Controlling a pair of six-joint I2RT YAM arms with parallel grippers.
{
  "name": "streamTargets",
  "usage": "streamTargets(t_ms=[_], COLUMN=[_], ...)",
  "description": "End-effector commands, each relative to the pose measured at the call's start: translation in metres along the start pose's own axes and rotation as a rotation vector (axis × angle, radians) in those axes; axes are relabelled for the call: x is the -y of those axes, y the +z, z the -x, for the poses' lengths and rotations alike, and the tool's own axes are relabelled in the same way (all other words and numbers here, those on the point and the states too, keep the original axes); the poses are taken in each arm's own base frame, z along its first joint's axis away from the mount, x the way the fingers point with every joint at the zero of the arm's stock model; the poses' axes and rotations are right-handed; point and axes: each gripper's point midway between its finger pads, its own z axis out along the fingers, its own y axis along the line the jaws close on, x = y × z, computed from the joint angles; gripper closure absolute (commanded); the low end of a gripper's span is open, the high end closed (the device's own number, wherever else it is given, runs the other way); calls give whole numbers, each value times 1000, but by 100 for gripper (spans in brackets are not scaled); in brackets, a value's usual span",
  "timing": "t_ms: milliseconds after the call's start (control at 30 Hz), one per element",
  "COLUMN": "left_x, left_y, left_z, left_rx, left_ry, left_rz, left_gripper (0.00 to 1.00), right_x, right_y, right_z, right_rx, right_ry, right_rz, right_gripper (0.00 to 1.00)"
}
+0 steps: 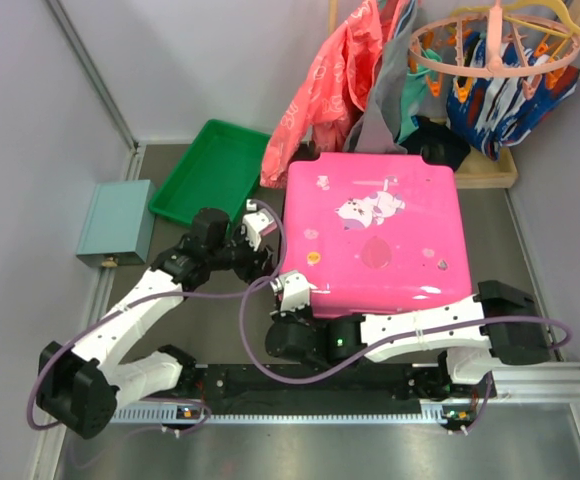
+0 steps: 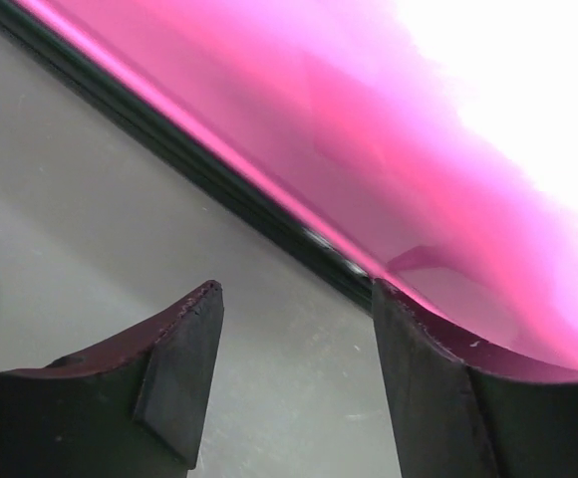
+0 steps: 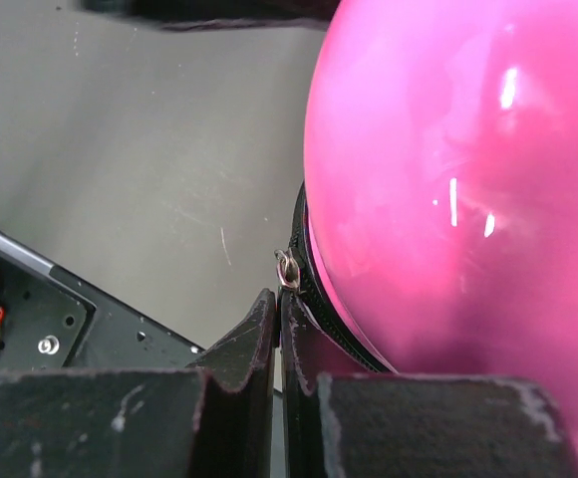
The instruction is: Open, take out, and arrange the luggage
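The luggage (image 1: 375,235), a hot-pink hard-shell suitcase with white stickers, lies flat and closed in the middle of the table. My left gripper (image 1: 257,228) is at its left side, open; in the left wrist view its jaws (image 2: 297,299) stand apart over bare table, with the pink shell (image 2: 419,149) and its black zip line just beyond the right fingertip. My right gripper (image 1: 292,287) is at the near left corner. In the right wrist view it (image 3: 281,299) is shut on the zipper pull (image 3: 287,269), whose metal ring shows above the fingertips, against the shell (image 3: 448,199).
A green tray (image 1: 210,170) and a pale-teal box (image 1: 115,220) sit to the left of the suitcase. Clothes (image 1: 340,80) and a round peg hanger (image 1: 495,50) hang behind it. A black rail (image 1: 320,385) with the arm bases runs along the near edge.
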Motion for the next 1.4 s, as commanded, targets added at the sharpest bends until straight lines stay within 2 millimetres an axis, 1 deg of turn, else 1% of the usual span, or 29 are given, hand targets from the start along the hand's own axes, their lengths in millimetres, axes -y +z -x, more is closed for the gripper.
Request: streamTargets(t_ms=[0,133,233,300,367,400,467,500,567,600,633,667,700,767,800,833,867,900,933,967,1000,1067,1100,1133,1200,1267,1300,1333,1367], left_x=[21,19,17,14,11,12,15,19,24,30,33,36,40,49,52,62,66,69,72,71,70,63,60,58,56,58,56,59,59], left_y=[-20,-23,-26,-30,-34,-36,-38,-39,-40,-41,-42,-42,-44,-47,-47,-49,-49,-45,-43,-41,-38,-34,-32,-31,-31,-29,-27,-26,-25], left_z=[24,20,13,10,4,5,3,0,-2,-5,-6,-6,-4,-4,-7,-10,-14,-27,-31,-37,-50,-61,-66,-69,-69,-63,-56,-52,-50], left_rx=[47,25,0,-17,-38,-37,-44,-49,-51,-53,-49,-41,-27,-15,-7,4,6,0,12,10,-1,-20,-26,-35,-30,-20,6,14,11], left_ry=[36,31,34,35,17,24,17,9,-2,-14,-10,-1,15,53,93,108,132,177,197,213,239,283,312,325,357,335,346,349,306], left_rz=[-81,-74,-71,-65,-63,-67,-84,-99,-122,-150,-164,-179,-202,-255,-280,-345,-379,-418,-445,-447,-451,-418,-405,-400,-390,-382,-365,-366,-351], left_gripper=[32,27,26,26,26,26,26,26,26,27,27,28,30,33,34,34,34,34,35,34,34,33,32,31,22,14,14,14,17], right_x=[-31,-31,-32,-35,-37,-39,-35,-37,-27,-23,-14,-9,-4,9,20,29,43,55,64,76,85,102,111,121,137,148,154,157,161], right_y=[2,4,1,-1,-9,-12,-20,-24,-29,-36,-40,-45,-55,-65,-67,-78,-80,-82,-87,-88,-89,-89,-88,-86,-88,-91,-96,-95,-97], right_z=[113,110,110,113,117,112,111,107,99,100,92,93,99,97,101,112,111,118,125,125,130,133,129,131,128,129,134,132,132], right_rx=[290,280,273,254,240,213,189,166,118,109,81,78,84,77,82,103,95,117,134,134,151,153,125,113,94,108,138,143,154], right_ry=[347,361,327,302,271,247,222,203,152,143,111,109,107,72,55,72,51,44,51,37,26,9,-28,-21,-18,-12,11,18,33], right_rz=[45,45,50,73,97,117,134,154,130,133,111,112,136,139,120,120,82,50,38,2,-36,-96,-121,-151,-200,-233,-248,-255,-259], right_gripper=[100,100,89,76,70,66,60,59,59,59,59,59,59,58,58,58,57,56,55,54,53,50,49,48,47,46,46,46,46])
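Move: At the suitcase's near-left corner, the right hand has its fingers shut on the zipper pull. The suitcase's middle lies some 15 cm ahead of that hand and 19 cm to its right, and the balloon sticker on the lid about 10 cm ahead, 18 cm to the right and 6 cm higher. From the left hand, the zipper pull is roughly 9 cm back, 2 cm to the right and 4 cm lower. Opening about halfway, the right fingers let go of the zipper pull; the hand rises some 12 cm, edging left at first, then swings right and somewhat forward over the lid towards the balloon sticker. The left hand draws back about 9 cm along the suitcase's left side, dipping late towards the near-left corner, turning clockwise by about 25 degrees and spreading its fingers wider. ##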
